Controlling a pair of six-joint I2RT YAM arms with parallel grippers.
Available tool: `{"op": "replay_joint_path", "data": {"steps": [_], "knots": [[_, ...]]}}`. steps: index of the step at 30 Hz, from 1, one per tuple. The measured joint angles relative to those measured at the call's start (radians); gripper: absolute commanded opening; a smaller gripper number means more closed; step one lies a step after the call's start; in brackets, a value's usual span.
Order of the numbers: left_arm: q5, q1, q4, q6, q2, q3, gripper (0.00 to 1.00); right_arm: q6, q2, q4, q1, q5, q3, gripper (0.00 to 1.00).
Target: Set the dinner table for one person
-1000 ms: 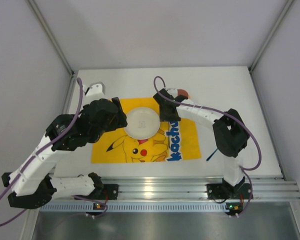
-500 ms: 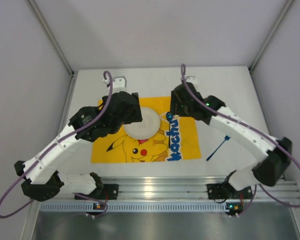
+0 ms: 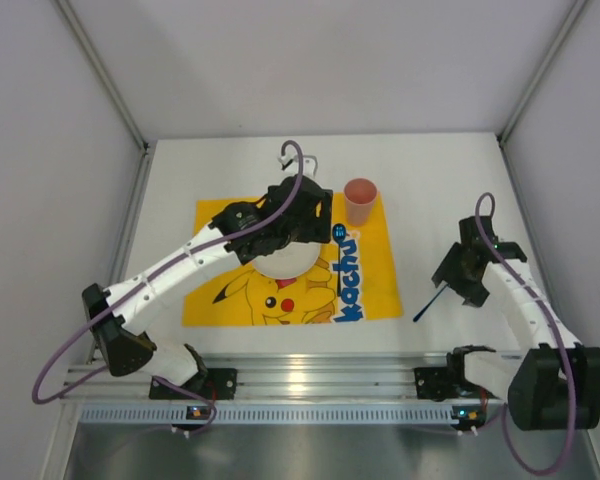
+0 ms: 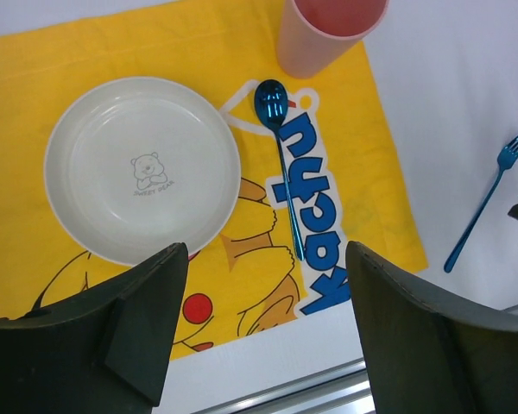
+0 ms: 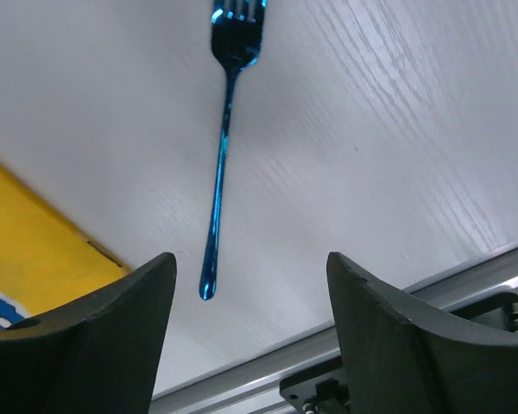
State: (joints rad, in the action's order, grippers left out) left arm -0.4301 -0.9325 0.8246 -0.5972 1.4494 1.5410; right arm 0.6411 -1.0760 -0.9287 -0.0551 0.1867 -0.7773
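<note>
On the white dinner table (image 3: 460, 190) lies a yellow Pikachu mat (image 3: 375, 285). A white plate (image 4: 142, 168) rests on it, with a blue spoon (image 4: 281, 164) to its right. A pink cup (image 3: 360, 200) stands upright at the mat's far right corner. Off the mat to the right lies a blue fork (image 5: 223, 155) on the bare table. My left gripper (image 4: 263, 328) hovers open above the plate and mat, holding nothing. My right gripper (image 5: 250, 336) hangs open over the fork's handle end, apart from it.
An aluminium rail (image 3: 320, 375) runs along the table's near edge, just beyond the fork's handle (image 5: 209, 276). Grey walls close in the left, right and back. The left arm (image 3: 180, 270) stretches diagonally over the mat.
The right gripper has let go of the cup, opened and swung back right to above the fork. The left arm has swept right across the mat to over the plate.
</note>
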Motion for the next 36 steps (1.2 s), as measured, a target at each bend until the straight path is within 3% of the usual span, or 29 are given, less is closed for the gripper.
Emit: {"op": "replay_joint_path", "data": {"steps": [6,21,24,25,29,36], "knots": [[0.058,0.04,-0.044,0.032,0.013,-0.013,0.79,-0.015,-0.112,0.053,0.129,-0.081,0.042,0.65],[0.092,0.157,-0.049,0.046,-0.084,-0.074,0.79,-0.024,-0.479,0.245,0.132,-0.093,-0.093,0.53],[0.092,0.173,-0.045,0.045,-0.09,-0.074,0.79,-0.03,-0.482,0.245,0.132,-0.081,-0.095,0.38],[0.092,0.178,-0.046,0.045,-0.09,-0.075,0.79,-0.032,-0.482,0.244,0.133,-0.074,-0.094,0.26],[0.093,0.196,-0.044,0.045,-0.09,-0.079,0.79,-0.042,-0.487,0.245,0.137,-0.058,-0.093,0.01],[0.111,0.2,-0.041,0.049,-0.067,-0.074,0.79,-0.063,-0.492,0.24,0.138,-0.061,-0.103,0.0]]}}
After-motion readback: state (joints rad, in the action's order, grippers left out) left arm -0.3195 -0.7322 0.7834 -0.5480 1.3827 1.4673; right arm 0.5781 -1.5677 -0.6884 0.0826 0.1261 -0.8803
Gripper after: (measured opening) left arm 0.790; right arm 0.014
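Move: The fork lies on the bare table beneath the right hand, its middle about 2 cm ahead, 2 cm left and 7 cm below, its head slanting out to the right. The spoon is some 9 cm ahead and 26 cm left of that hand, and the pink cup about 21 cm ahead and 20 cm left. From the left hand the fork is roughly 31 cm right, about level and 25 cm below. Right hand sinks about 7 cm and reaches 6 forward, shutting on the fork's neck; left hand drifts left. ##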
